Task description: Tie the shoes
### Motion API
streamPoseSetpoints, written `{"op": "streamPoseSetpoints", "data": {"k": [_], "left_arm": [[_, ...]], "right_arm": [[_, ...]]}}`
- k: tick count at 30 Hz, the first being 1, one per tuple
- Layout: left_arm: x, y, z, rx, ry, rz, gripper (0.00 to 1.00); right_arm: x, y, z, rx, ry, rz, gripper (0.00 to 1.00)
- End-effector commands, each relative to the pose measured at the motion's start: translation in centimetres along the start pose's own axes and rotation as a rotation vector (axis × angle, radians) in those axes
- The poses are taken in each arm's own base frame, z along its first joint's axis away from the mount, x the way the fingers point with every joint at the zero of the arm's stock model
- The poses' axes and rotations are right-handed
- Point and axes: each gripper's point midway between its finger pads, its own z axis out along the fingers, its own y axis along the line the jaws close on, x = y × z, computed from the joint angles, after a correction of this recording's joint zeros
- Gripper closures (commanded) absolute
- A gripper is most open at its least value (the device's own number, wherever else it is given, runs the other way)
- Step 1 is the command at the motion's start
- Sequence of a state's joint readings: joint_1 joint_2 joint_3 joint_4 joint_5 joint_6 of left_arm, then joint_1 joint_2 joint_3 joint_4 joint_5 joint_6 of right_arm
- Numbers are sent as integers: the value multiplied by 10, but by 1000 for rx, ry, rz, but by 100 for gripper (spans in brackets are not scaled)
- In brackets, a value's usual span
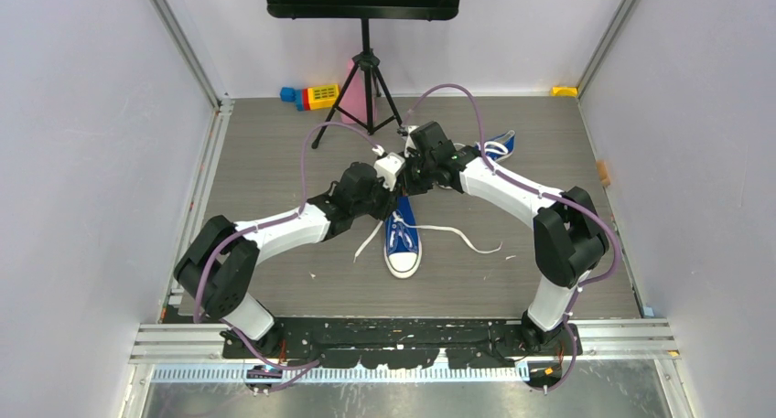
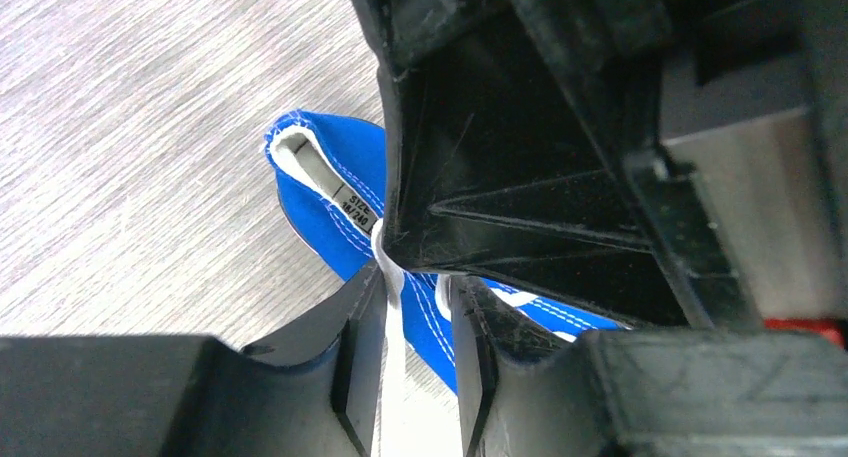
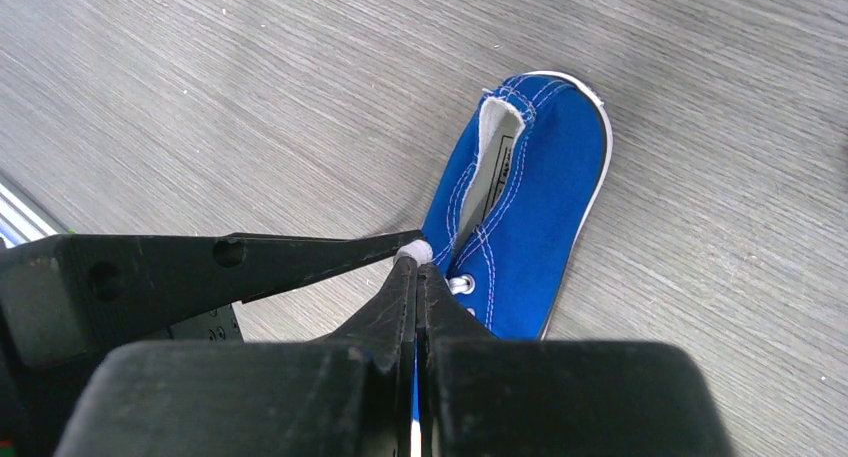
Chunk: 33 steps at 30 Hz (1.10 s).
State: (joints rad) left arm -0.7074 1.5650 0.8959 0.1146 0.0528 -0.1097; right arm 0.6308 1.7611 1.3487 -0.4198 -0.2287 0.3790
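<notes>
One blue shoe (image 1: 403,240) lies mid-table with its white toe cap toward the arm bases. Its loose white lace ends (image 1: 467,237) trail on the boards. The other shoe (image 1: 501,145) shows partly behind the right arm. Both grippers meet above the near shoe's heel end. My right gripper (image 1: 414,171) (image 3: 416,257) is shut on a white lace (image 3: 415,248), over the blue shoe (image 3: 530,207). My left gripper (image 1: 395,173) (image 2: 418,277) is narrowed onto a lace (image 2: 392,287) running between its fingers, above the shoe (image 2: 340,192). The right gripper's black body fills the upper right of the left wrist view.
A black music stand on a tripod (image 1: 366,70) stands at the back centre. Coloured toy blocks (image 1: 311,96) lie beside it, and a yellow item (image 1: 565,91) sits in the far right corner. White walls close both sides. Purple cables (image 1: 307,176) loop over the arms.
</notes>
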Motion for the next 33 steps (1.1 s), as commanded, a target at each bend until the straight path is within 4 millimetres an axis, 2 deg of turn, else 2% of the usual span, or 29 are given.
{"op": "streamPoseSetpoints", "data": {"k": [1,8,11,16,19,27,29,33], "left_arm": [[0,4,4,-12,5,-49,69],[2,6,4,23,-3,-102,95],[2,5,2,28,-8,-97,100],[4,3,0,38,-24,-92,100],[7,4,0,39,-31,-95,100],[6,3,-4,44,-98,-106,100],[2,1,-5,50,-111,-108,100],[-6,2,-8,51,-167,-99,100]], "right_arm": [[-20,25,-12,-75,-66,-48,100],[-19,24,-13,-70,-69,-48,100],[-19,24,-14,-69,-73,-48,100],[-19,25,-15,-71,-80,-38,99],[-20,21,-20,-46,-97,-15,79],[-18,-2,-54,76,-246,136,51],[-10,-21,-62,167,-280,233,44],[11,-55,-72,332,-353,552,35]]}}
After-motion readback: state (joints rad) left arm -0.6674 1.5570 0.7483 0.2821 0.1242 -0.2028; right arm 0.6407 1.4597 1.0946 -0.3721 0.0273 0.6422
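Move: The lace loop, still pinched in the right fingertips, stands about 1 cm ahead and 1 cm to the right of the left hand point, level with it, between the part-open left fingers. From the left hand, the blue shoe's middle is roughly 5 cm back, 1 cm right and 9 cm below; the free lace lies some 13 cm right and 6 cm back, the second shoe about 17 cm right and 10 cm ahead, both some 10 cm below. For the right hand the loop is right at its point. The left fingers shut fully on the lace loop almost in place, while the right hand holds still with its closed fingers on it. Only then does the right hand open to well over half and let go, drawing away rightward about 5 cm with some 3 cm of rise and a little back, turning about 20 degrees clockwise, as the left hand keeps its pinch and sinks about 3 cm towards the shoe, easing slightly back and to its left before coming up a touch at the end. ##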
